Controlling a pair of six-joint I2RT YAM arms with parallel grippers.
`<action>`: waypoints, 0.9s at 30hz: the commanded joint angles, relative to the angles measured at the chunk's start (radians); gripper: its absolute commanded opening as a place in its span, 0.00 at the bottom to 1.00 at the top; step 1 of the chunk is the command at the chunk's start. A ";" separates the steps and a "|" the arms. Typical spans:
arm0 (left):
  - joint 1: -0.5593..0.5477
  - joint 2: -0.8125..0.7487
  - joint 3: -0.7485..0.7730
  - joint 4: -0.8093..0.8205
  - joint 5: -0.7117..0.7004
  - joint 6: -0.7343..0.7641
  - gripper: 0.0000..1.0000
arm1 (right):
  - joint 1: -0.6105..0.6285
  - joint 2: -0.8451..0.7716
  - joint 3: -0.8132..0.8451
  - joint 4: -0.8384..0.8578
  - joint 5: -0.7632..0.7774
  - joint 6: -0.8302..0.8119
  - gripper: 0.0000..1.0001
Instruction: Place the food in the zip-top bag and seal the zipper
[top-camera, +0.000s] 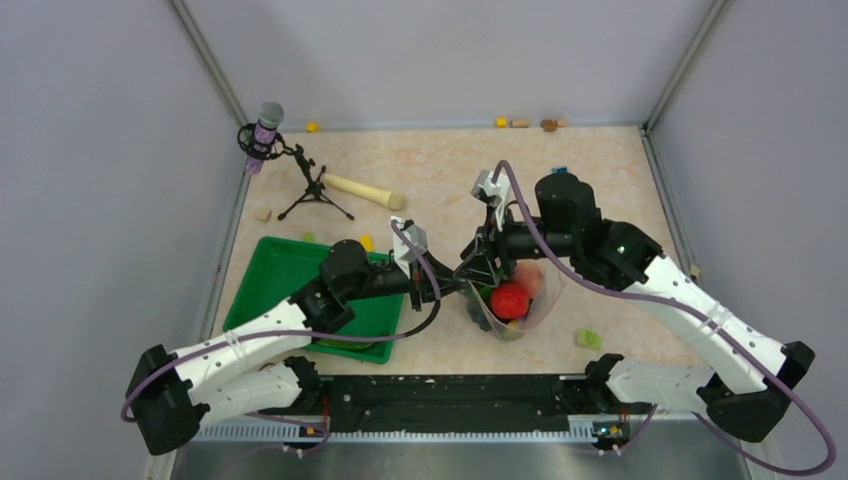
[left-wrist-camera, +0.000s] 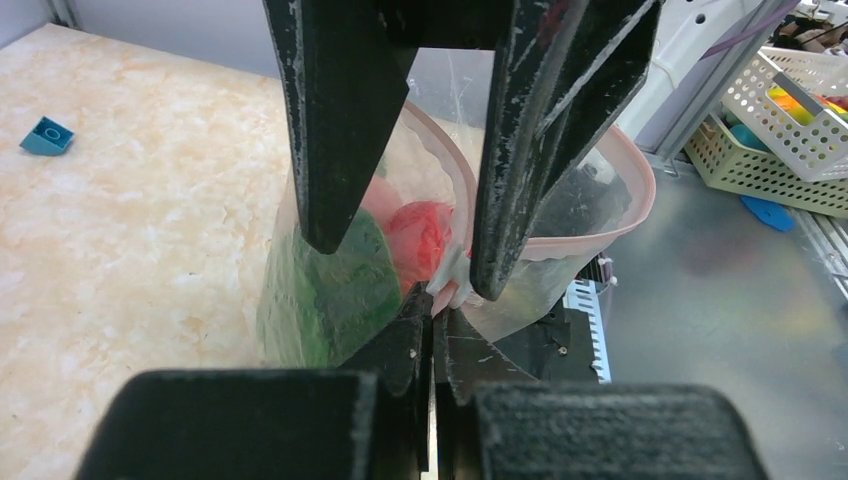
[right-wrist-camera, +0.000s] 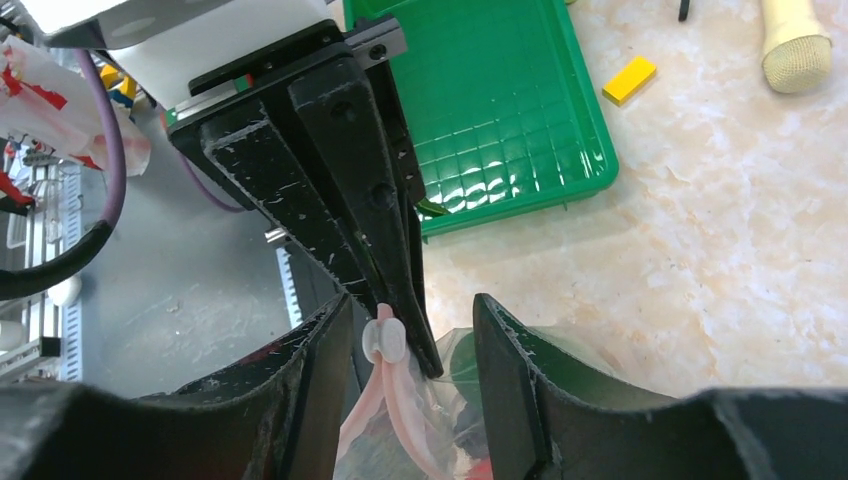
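The clear zip-top bag hangs mid-table between my two grippers, its mouth upward. Inside lies the food: a red strawberry, a peach and green bok choy. My left gripper is shut on the end of the pink zipper, right beside the white slider. The mouth gapes wide beyond that. My right gripper stands open astride the slider and the zipper. There is a gap on each side of the slider. The left gripper's fingers reach in between the right jaws.
A green tray lies under the left arm. A rolling pin and a microphone on a tripod stand at the back left. Small blocks lie scattered: yellow, green, blue. A basket sits off the table.
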 joint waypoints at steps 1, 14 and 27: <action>0.003 -0.003 0.050 0.022 -0.030 -0.027 0.00 | 0.021 -0.004 0.037 0.020 -0.024 -0.032 0.47; 0.003 0.034 0.074 0.010 -0.028 -0.039 0.00 | 0.046 -0.003 0.026 -0.065 0.008 -0.085 0.34; 0.003 0.027 0.060 0.014 -0.039 -0.028 0.00 | 0.050 0.005 0.025 -0.067 0.098 -0.069 0.00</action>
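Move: The zipper slider sits at the bag corner, about 1 cm back from the right hand's point, level with it sideways and 1 cm lower, between its half-open fingers. From the left hand, which already pinches that corner, the slider is about 1 cm to the right and 1 cm up. In the bag, the red tomato lies roughly 8 cm right, 5 cm back and 9 cm below the right hand; the peach about 11 cm right, 1 cm back and 9 cm below. Down by about 1.5 cm, after first easing back some 1 cm and then partly forward again, the right hand settles around the zipper slider, tipping slightly by about 5 degrees. Its fingers go from half open to nearly shut and pinch the slider from both sides, right at the left fingertips. The left hand keeps its pinch on the bag corner, nearly still. ##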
